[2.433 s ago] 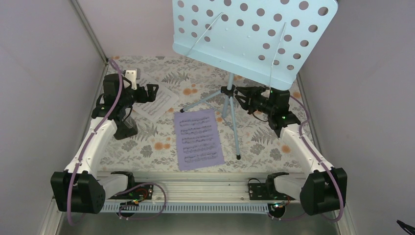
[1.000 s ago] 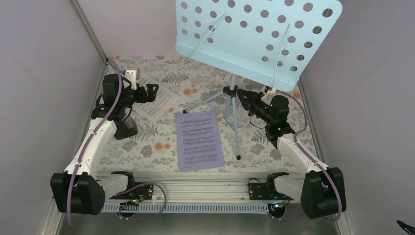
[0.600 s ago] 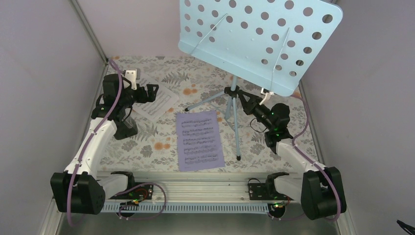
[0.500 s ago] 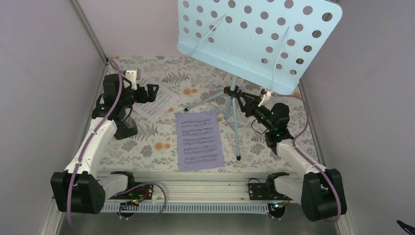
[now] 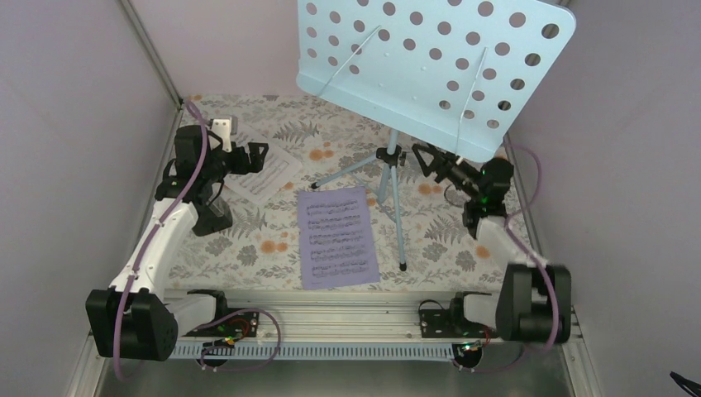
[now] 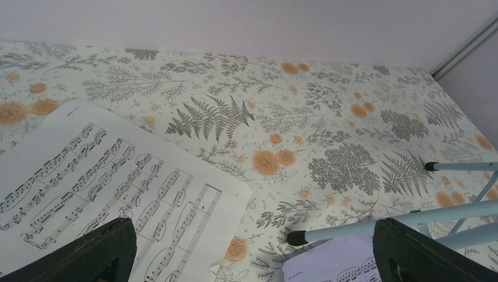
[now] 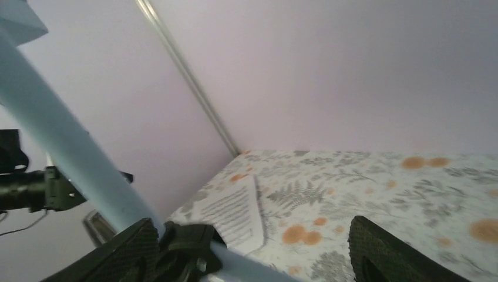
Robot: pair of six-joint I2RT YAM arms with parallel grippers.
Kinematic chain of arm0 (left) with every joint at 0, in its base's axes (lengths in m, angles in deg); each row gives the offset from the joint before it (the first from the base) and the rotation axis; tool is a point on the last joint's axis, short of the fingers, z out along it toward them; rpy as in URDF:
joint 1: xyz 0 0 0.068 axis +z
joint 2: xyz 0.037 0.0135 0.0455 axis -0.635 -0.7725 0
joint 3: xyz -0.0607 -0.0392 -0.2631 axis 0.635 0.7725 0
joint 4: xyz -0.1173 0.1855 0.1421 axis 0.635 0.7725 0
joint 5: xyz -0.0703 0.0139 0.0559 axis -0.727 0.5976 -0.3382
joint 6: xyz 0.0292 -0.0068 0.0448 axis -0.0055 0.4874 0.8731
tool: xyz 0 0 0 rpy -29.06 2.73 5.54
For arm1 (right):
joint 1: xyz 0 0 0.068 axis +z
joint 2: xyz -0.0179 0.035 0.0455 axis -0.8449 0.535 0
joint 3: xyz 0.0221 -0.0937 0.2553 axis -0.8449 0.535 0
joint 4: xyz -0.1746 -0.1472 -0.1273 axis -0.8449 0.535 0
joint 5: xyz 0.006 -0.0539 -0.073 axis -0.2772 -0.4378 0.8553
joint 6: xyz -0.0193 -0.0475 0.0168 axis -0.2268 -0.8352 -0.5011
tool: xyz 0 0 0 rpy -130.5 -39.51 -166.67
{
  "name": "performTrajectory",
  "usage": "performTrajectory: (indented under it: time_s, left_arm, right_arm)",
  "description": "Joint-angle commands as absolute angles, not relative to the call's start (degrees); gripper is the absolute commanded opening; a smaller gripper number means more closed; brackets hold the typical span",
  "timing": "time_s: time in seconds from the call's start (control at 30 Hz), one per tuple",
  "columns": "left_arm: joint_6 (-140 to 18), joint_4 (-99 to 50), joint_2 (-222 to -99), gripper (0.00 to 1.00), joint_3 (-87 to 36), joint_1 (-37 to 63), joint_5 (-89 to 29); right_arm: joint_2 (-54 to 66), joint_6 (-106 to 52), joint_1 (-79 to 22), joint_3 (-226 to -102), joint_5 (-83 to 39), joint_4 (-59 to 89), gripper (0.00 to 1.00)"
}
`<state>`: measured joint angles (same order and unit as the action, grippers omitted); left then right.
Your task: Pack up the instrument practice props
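The light blue music stand (image 5: pixel 391 178) stands upright on its tripod at the table's middle back. Its hole-dotted tray (image 5: pixel 430 62) is high up. My right gripper (image 5: pixel 420 160) is open just right of the stand's black hub (image 5: pixel 388 155), holding nothing. In the right wrist view the pole (image 7: pixel 70 164) and hub (image 7: pixel 188 247) lie close by the left finger of the right gripper (image 7: pixel 252 258). The lavender sheet (image 5: pixel 335 236) lies flat in front of the stand. A small black box (image 5: pixel 213 217) sits under my left arm. My left gripper (image 5: pixel 261 157) hangs open and empty.
A white sheet of printed music (image 5: pixel 264 174) lies at the back left, below the left gripper (image 6: pixel 252 258); it fills the left wrist view's left side (image 6: pixel 106 194). A tripod leg (image 6: pixel 376 226) and the lavender sheet's corner (image 6: pixel 329 264) show there too. Lilac walls close both sides.
My right gripper has opened, let go of the stand near its hub and drawn back to the right. The tray rocked slightly. The left arm has not moved.
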<state>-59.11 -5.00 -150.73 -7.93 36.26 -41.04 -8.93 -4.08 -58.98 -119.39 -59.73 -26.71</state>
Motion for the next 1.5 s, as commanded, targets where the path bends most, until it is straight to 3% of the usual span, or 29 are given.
performTrajectory:
  time_s: [0.0, 0.17, 0.37, 0.43, 0.67, 0.87, 1.23, 1.4, 1.47]
  left_arm:
    - [-58.1, -6.8, -150.2, 1.0, -7.4, 36.4, -42.0]
    - [-58.0, -7.0, -149.8, 1.0, -7.2, 36.3, -42.2]
    - [-57.9, -7.3, -150.1, 0.99, -7.2, 36.4, -44.2]
    - [-57.8, -7.6, -150.0, 0.96, -7.0, 36.3, -45.0]
    - [-57.6, -7.6, -150.2, 0.95, -7.1, 36.2, -45.2]
    - [-57.8, -7.5, -150.6, 0.96, -7.2, 36.2, -45.5]
    - [-57.9, -7.5, -150.4, 0.95, -7.1, 36.1, -46.0]
    - [-57.9, -7.6, -150.5, 0.95, -7.2, 35.9, -46.5]
    - [-57.6, -7.8, -150.4, 0.95, -7.1, 35.3, -47.0]
  right_arm:
    - [2.0, 5.7, -59.7, -129.3, -77.1, -41.9, 0.76]
    - [10.1, 20.9, -59.7, -136.4, -84.9, -63.6, 0.75]
    - [22.9, 50.4, -58.8, -146.3, -87.4, -93.9, 0.61]
    - [24.4, 49.9, -57.3, -149.2, -88.1, -94.1, 0.52]
    - [24.0, 47.6, -55.4, -152.5, -87.0, -91.9, 0.53]
    - [17.8, 33.2, -53.2, -152.4, -87.9, -75.8, 0.54]
    - [17.7, 34.6, -52.8, -153.4, -88.3, -77.6, 0.58]
    - [17.9, 34.4, -52.4, -153.7, -88.1, -77.2, 0.46]
    - [17.8, 34.3, -52.4, -153.7, -87.9, -77.2, 0.36]
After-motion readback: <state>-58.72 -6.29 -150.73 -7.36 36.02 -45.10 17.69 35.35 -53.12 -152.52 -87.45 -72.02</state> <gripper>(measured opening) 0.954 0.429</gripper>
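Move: Over the right hand and to its left, the music stand's black neck is about 9 cm left, level fore and aft, and 13 cm higher. The tripod hub, with its knob, lies some 8 cm left and 3 cm below the right hand. The stand's tray hangs above, its middle very roughly 5 cm ahead, 4 cm left and 25 cm up. From the left hand the neck is around 33 cm right, level and 15 cm higher. Leaving the tripod hub's side, the right hand climbs about 13 cm and works left some 8 cm under the tray. It swings out forward first, then draws back, while the wrist turns roughly 40 degrees counter-clockwise and tips up a little to face the black neck from the side. The fingers narrow on the way; once the hand stops, they close further around the neck, though a grip can't be made out. ##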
